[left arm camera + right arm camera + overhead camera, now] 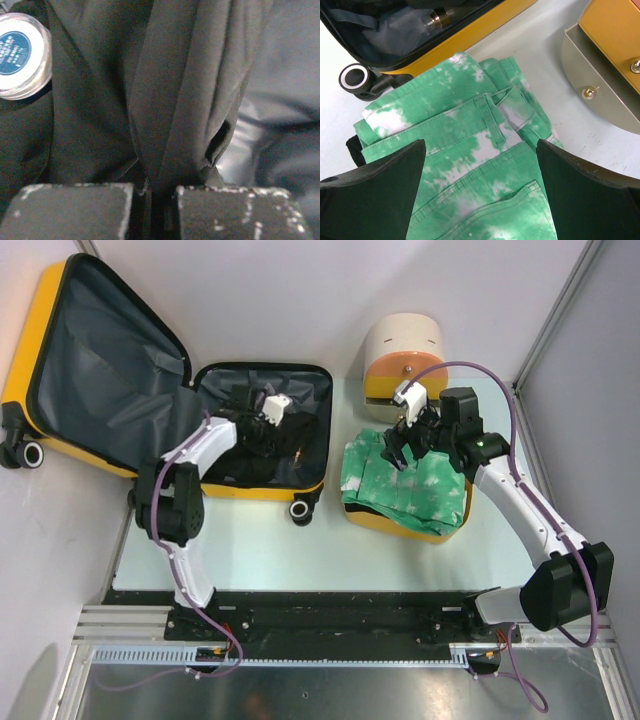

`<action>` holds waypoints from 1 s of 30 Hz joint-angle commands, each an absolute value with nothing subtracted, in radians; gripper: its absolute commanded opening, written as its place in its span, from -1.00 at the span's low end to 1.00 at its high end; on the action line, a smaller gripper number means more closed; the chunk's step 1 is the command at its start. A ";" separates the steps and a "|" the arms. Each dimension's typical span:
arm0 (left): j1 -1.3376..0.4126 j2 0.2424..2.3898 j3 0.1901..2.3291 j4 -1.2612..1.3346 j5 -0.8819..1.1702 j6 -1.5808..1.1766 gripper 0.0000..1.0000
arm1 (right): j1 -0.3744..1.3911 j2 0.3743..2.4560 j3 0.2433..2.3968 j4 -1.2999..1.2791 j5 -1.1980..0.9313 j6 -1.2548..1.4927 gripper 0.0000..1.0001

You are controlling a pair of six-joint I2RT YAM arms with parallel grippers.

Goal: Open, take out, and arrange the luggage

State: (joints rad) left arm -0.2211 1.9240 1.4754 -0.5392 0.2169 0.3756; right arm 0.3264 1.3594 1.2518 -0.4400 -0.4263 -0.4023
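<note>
The luggage, a yellow hard-shell suitcase [62, 300], lies open at the left; its lid shows dark grey lining and its base [310, 485] holds dark clothes. My left gripper [268, 423] reaches down into the base. In the left wrist view it [154, 192] is shut on a fold of black cloth [165, 100], pinched between the pads. My right gripper [405, 448] hovers open just above folded green-and-white tie-dye jeans [415, 485]. In the right wrist view its fingers [385, 185] straddle the jeans [480, 125] with nothing between them.
The jeans lie on a small yellow bin [400, 522] right of the suitcase. A cream-and-orange cabinet [403, 350] stands behind it. A round jar with a white lid and a blue label [17, 52] rests among the clothes. A suitcase wheel [354, 77] is close to the jeans.
</note>
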 commanded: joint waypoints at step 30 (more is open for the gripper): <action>-0.374 1.755 2.151 -0.555 0.646 0.144 -1.00 | 0.034 1.266 1.295 -0.416 -0.462 -0.206 0.93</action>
State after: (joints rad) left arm -0.2756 1.7489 2.0708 -0.5945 0.6796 0.0948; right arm 0.0959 1.3094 1.2518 -0.4290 -0.4469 -0.2455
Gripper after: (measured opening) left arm 0.039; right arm 0.968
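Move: The left fingers already pinch the black garment inside the open suitcase; the basket heaped with green clothes is roughly 35 cm right and 9 cm back, a little higher. The round jar sits about 5 cm straight ahead, the gold-capped bottle some 7 cm right and 1 cm back, and the drawer cabinet around 35 cm right, 12 cm ahead. From the right hand, the basket is about 18 cm below and 4 cm back, level sideways. Left hand hoists the still-pinched black garment some 33 cm, then swings rightward; right hand shifts 8 cm right. ##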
